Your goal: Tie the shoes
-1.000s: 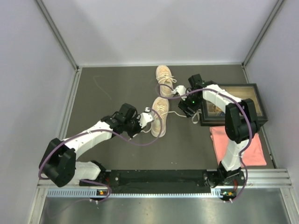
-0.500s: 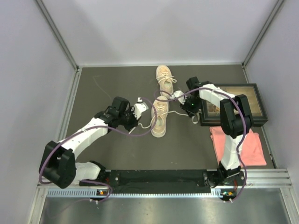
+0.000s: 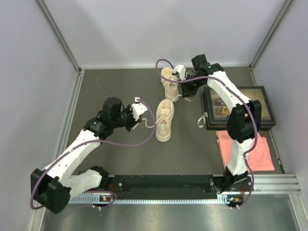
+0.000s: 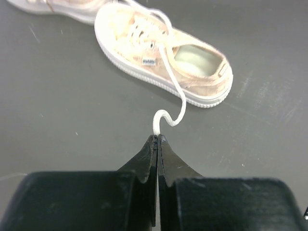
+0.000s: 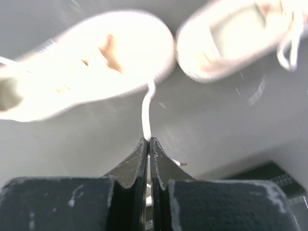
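Two beige sneakers lie mid-table. The near shoe (image 3: 164,120) points toe away and also shows in the left wrist view (image 4: 163,53). The far shoe (image 3: 169,82) lies just behind it. My left gripper (image 3: 139,106) is left of the near shoe and is shut on the end of its white lace (image 4: 168,86), which curls at my fingertips. My right gripper (image 3: 179,71) is raised beside the far shoe's right side and is shut on a white lace (image 5: 146,110). That lace runs up to a blurred shoe (image 5: 86,62).
A dark framed picture (image 3: 267,109) lies at the right. A pink cloth (image 3: 245,150) lies in front of it. A loose white lace end (image 3: 202,119) lies by the frame's left edge. Grey walls enclose the dark table on three sides.
My left gripper has pulled back to the left, away from the near shoe, with the lace in it. My right gripper has swung from between the shoes to the far shoe, lace in it.
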Controlling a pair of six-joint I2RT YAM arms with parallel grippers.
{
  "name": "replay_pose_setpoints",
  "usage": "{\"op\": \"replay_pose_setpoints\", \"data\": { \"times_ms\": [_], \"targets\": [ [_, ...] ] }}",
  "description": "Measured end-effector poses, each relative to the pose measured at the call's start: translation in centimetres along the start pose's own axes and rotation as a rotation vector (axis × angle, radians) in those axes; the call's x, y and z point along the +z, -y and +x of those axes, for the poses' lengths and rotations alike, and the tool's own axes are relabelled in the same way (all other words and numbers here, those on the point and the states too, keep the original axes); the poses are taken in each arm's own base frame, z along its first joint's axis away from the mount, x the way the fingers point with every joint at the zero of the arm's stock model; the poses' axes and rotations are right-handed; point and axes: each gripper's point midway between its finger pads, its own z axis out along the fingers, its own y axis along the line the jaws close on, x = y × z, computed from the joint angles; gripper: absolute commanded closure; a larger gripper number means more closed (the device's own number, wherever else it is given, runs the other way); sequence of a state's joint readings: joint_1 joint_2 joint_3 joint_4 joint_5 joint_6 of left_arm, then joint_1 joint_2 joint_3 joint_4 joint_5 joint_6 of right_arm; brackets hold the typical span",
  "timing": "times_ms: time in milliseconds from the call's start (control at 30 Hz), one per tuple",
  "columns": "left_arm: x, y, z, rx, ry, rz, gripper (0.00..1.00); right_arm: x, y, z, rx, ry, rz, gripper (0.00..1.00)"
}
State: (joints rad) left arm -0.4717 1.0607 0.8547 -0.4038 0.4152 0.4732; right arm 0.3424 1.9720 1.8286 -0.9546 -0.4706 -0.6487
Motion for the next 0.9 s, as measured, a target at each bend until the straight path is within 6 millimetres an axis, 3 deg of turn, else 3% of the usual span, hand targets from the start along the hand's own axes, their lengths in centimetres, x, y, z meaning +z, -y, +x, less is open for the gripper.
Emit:
{"op": "replay_pose_setpoints", "data": {
  "times_ms": [133, 367, 500, 633, 700, 733, 867, 900],
  "targets": [
    [-0.7, 0.5, -0.9, 0.070, 0.043, 0.017, 1.00, 0.2, -2.9, -3.2, -0.014, 0.062, -0.070, 1.00],
    [-1.3, 2.0, -1.6, 0.169, 0.072, 0.051, 1.00, 1.5, -10.7, -9.3, -0.083, 0.161, -0.229, 1.00],
    [-1.6, 3.4, -1.3, 0.205, 0.075, 0.081, 1.00, 3.5, -13.6, -11.0, -0.086, 0.189, -0.303, 0.95],
    [-1.7, 5.0, -0.4, 0.234, 0.064, 0.123, 1.00, 6.3, -15.4, -10.7, -0.027, 0.156, -0.364, 0.59],
    [-1.6, 5.5, -0.1, 0.245, 0.053, 0.141, 1.00, 7.6, -15.9, -10.2, 0.020, 0.131, -0.387, 0.50],
    [-1.6, 5.7, 0.0, 0.251, 0.049, 0.149, 1.00, 8.2, -15.9, -9.9, 0.042, 0.116, -0.396, 0.39],
    [-1.6, 6.4, 0.5, 0.264, 0.039, 0.176, 1.00, 8.1, -15.9, -10.0, 0.106, 0.110, -0.409, 0.17],
    [-1.6, 6.5, 0.5, 0.268, 0.038, 0.182, 1.00, 7.8, -15.7, -10.5, 0.117, 0.125, -0.409, 0.07]
  ]
}}
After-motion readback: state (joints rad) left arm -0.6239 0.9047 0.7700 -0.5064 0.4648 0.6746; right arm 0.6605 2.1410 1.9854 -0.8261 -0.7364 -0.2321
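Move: The bare table left of the near shoe, where the right hand's lace end is taken, lies about 18 cm left of that hand, 9 cm back and 13 cm below. From the same hand the near shoe's middle is some 8 cm left and 9 cm back, the far shoe's 11 cm ahead and 5 cm left. From the left hand, which holds the other lace end, the near shoe lies about 13 cm right, 6 cm ahead and 14 cm below. Swinging left and somewhat back, the right hand carries its pinched lace end about 20 cm across the front half of the near shoe in a low arc, up 5 cm and down again, wrist turning, then opens wide and lets go. The left hand keeps its pinch and draws its lace back some 6 cm, turning clockwise by about 15 degrees. ##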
